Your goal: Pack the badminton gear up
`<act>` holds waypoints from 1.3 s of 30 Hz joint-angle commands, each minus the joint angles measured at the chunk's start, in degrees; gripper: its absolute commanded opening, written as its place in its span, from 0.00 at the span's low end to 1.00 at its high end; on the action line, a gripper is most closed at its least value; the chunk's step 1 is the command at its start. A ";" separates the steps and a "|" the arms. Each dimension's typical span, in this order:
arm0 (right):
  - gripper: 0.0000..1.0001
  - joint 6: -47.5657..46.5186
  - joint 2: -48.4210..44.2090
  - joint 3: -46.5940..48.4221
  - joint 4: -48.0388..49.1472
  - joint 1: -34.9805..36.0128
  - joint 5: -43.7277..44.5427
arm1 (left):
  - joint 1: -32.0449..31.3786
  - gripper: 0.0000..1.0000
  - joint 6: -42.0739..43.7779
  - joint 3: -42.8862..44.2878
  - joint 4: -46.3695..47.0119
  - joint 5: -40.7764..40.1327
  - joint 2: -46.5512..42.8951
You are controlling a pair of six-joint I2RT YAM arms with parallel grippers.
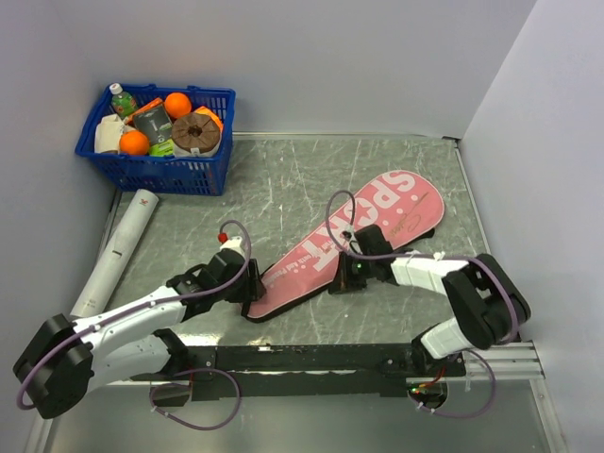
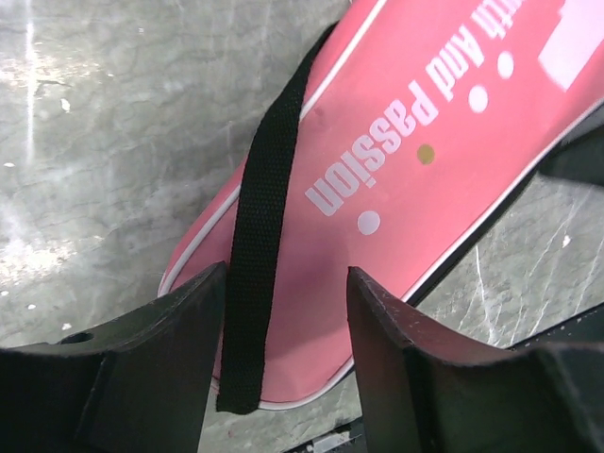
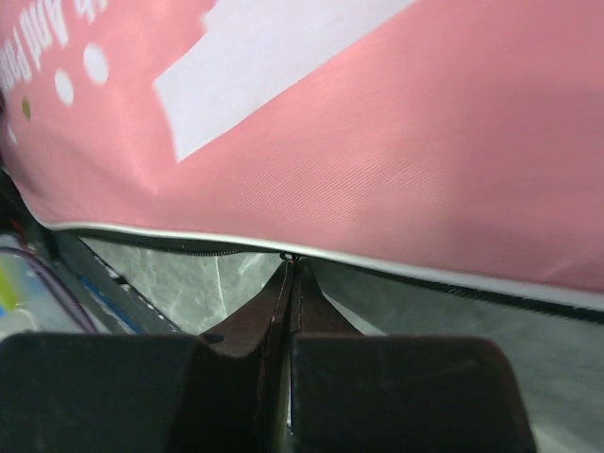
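Note:
The long pink racket bag [image 1: 363, 236], lettered "SPORT", lies diagonally across the table. My left gripper [image 1: 251, 286] hovers over its narrow near end. In the left wrist view the left gripper [image 2: 283, 316] is open, and the bag's black strap [image 2: 257, 226] lies loose on the pink fabric [image 2: 396, 189] between the fingers. My right gripper [image 1: 351, 274] sits at the bag's near long edge. In the right wrist view the right gripper [image 3: 293, 272] is shut, its tips pinched on the zipper pull [image 3: 291, 256] under the bag's white piping. A white tube [image 1: 118, 250] lies at the left.
A blue plastic basket [image 1: 156, 175] of groceries stands at the back left corner. Grey walls close in the table on the left, back and right. The black mounting rail [image 1: 302, 357] runs along the near edge.

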 commanded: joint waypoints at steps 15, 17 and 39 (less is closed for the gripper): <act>0.00 -6.68 15.53 22.28 -6.56 -4.60 0.25 | -2.22 0.59 -0.69 0.93 5.63 0.58 5.97; 0.00 -7.21 14.21 19.91 -6.82 -4.33 0.51 | -2.22 0.60 -0.33 1.55 3.17 -0.56 4.22; 0.00 -0.44 11.65 11.90 -3.13 14.83 3.06 | -6.17 0.62 -3.06 0.14 -0.69 -3.80 2.80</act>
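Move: The racket bag's zipped near edge lies right at the right hand's shut fingertips, about 1 cm ahead and level; the bag's broad end is some 21 cm ahead and 17 cm to the right, its narrow end roughly 17 cm left and 4 cm back. The half-open left hand is over that narrow end, which lies about 3 cm below and 3 cm back, with the black strap some 2 cm to the hand's left and 3 cm below. With its fingers shut, the right hand pushes the bag's near edge forward about 9 cm with the fingertips, staying low and drifting slightly left, while the half-open left hand stays at the narrow end and seems to steady it, shifting only a centimetre or two to the right and down. The right hand then turns back some 12 cm towards its base and about 5 cm left, swinging some 15 degrees counter-clockwise, its tips coming to the edge again nearer the narrow end. ##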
